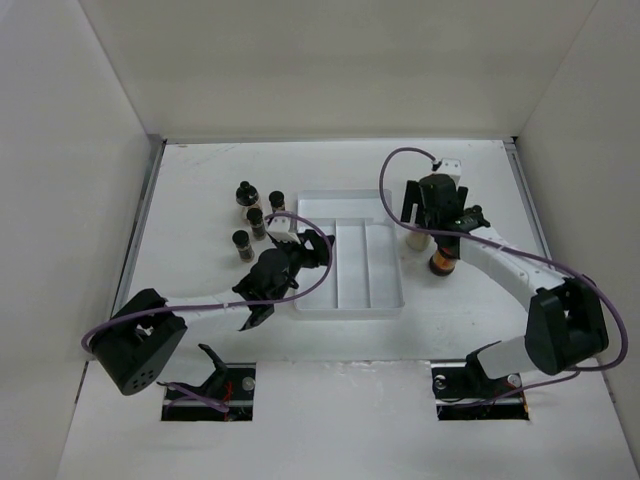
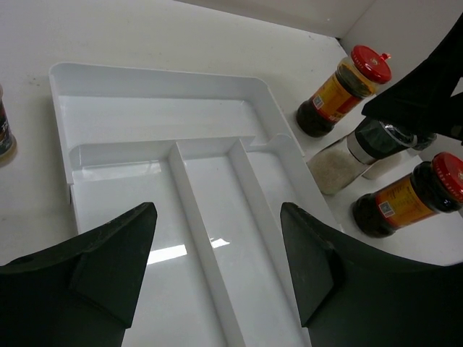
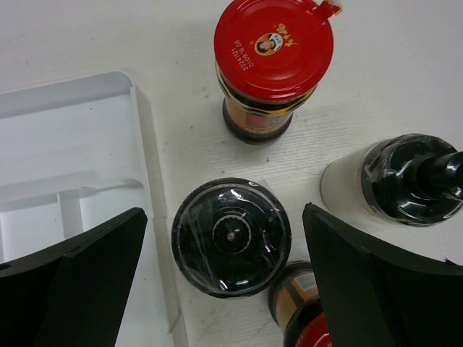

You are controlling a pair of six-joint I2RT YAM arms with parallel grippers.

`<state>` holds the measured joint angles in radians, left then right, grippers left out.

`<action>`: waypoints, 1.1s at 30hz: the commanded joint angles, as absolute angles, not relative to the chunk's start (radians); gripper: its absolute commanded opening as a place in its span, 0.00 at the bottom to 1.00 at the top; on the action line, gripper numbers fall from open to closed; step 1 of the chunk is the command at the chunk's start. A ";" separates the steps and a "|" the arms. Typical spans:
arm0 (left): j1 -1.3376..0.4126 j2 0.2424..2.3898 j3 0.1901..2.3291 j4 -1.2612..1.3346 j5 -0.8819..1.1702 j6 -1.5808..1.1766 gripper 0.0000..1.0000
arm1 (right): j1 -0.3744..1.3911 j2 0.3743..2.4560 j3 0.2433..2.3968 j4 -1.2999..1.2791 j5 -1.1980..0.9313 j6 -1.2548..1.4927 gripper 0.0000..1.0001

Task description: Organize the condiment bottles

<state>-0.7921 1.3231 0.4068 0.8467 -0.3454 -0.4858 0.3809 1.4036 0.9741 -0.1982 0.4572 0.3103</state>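
My right gripper (image 3: 224, 217) is open, tilted over a black-capped bottle (image 3: 231, 237) that stands between its fingers without touching them, just right of the white tray (image 3: 72, 137). Around it stand a red-capped bottle of dark brown sauce (image 3: 273, 50), a whitish bottle with a black cap (image 3: 405, 181) and a second red-capped bottle (image 3: 307, 322). In the top view this gripper (image 1: 437, 222) hides most of that group. My left gripper (image 2: 217, 267) is open and empty over the tray's long compartments (image 2: 210, 217). Several small black-capped jars (image 1: 257, 222) stand left of the tray. I see no silver cap.
The tray (image 1: 350, 290) lies mid-table with long dividers and holds nothing. White walls enclose the table on three sides. The left wrist view shows the two red-capped bottles (image 2: 343, 90) (image 2: 409, 199) past the tray's right rim and one jar (image 2: 4, 134) at the left edge.
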 commanded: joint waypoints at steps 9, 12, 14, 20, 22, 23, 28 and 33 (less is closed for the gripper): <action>-0.778 1.324 0.393 0.936 -0.333 -0.499 0.69 | 0.361 1.483 1.022 -0.172 0.431 0.308 0.85; -0.771 1.319 0.390 0.936 -0.331 -0.517 0.69 | 0.363 1.494 1.016 -0.172 0.433 0.313 0.74; -0.760 1.307 0.382 0.936 -0.324 -0.538 0.70 | 0.364 1.477 1.009 -0.149 0.452 0.319 0.65; -0.732 1.296 0.370 0.936 -0.318 -0.566 0.72 | 0.383 1.401 1.061 -0.057 0.526 0.296 0.55; -0.731 1.289 0.364 0.943 -0.318 -0.566 0.73 | 0.404 1.387 1.098 -0.046 0.548 0.281 0.54; -0.731 1.282 0.359 0.951 -0.318 -0.566 0.73 | 0.418 1.382 1.117 -0.038 0.557 0.269 0.53; -0.745 1.235 0.341 0.979 -0.305 -0.565 0.73 | 0.507 1.419 1.222 -0.021 0.565 0.236 0.53; -0.745 1.215 0.328 0.988 -0.298 -0.564 0.70 | 0.605 1.511 1.296 -0.008 0.548 0.229 0.54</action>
<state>-0.7429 1.2427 0.3401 0.9100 -0.3122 -0.5545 0.5587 1.4715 1.2316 -0.1093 0.5388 0.2459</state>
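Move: The right hand's open fingers are above and either side of the wide black cap of a condiment bottle, whose middle is about 1 cm ahead and 7 cm below. A red-capped jar stands some 9 cm beyond this bottle and 2 cm to its right, the nozzle bottle about 10 cm right and 2 cm farther out, and a second red-capped jar 6 cm nearer and 6 cm right. From the left hand the bottle is about 8 cm ahead, 25 cm right and 6 cm below. The right hand sinks about 3 cm almost straight down over the condiment bottle while its fingers close from wide open and pinch it around the black cap. Then it lifts the bottle some 13 cm from that low point, swinging faster and faster left (roughly 8 cm) and a little forward, away from the jars and towards the far right corner of the tray, the fingers tipping up about 20 degrees as it climbs, while the empty left hand eases a couple of centimetres left and up. ##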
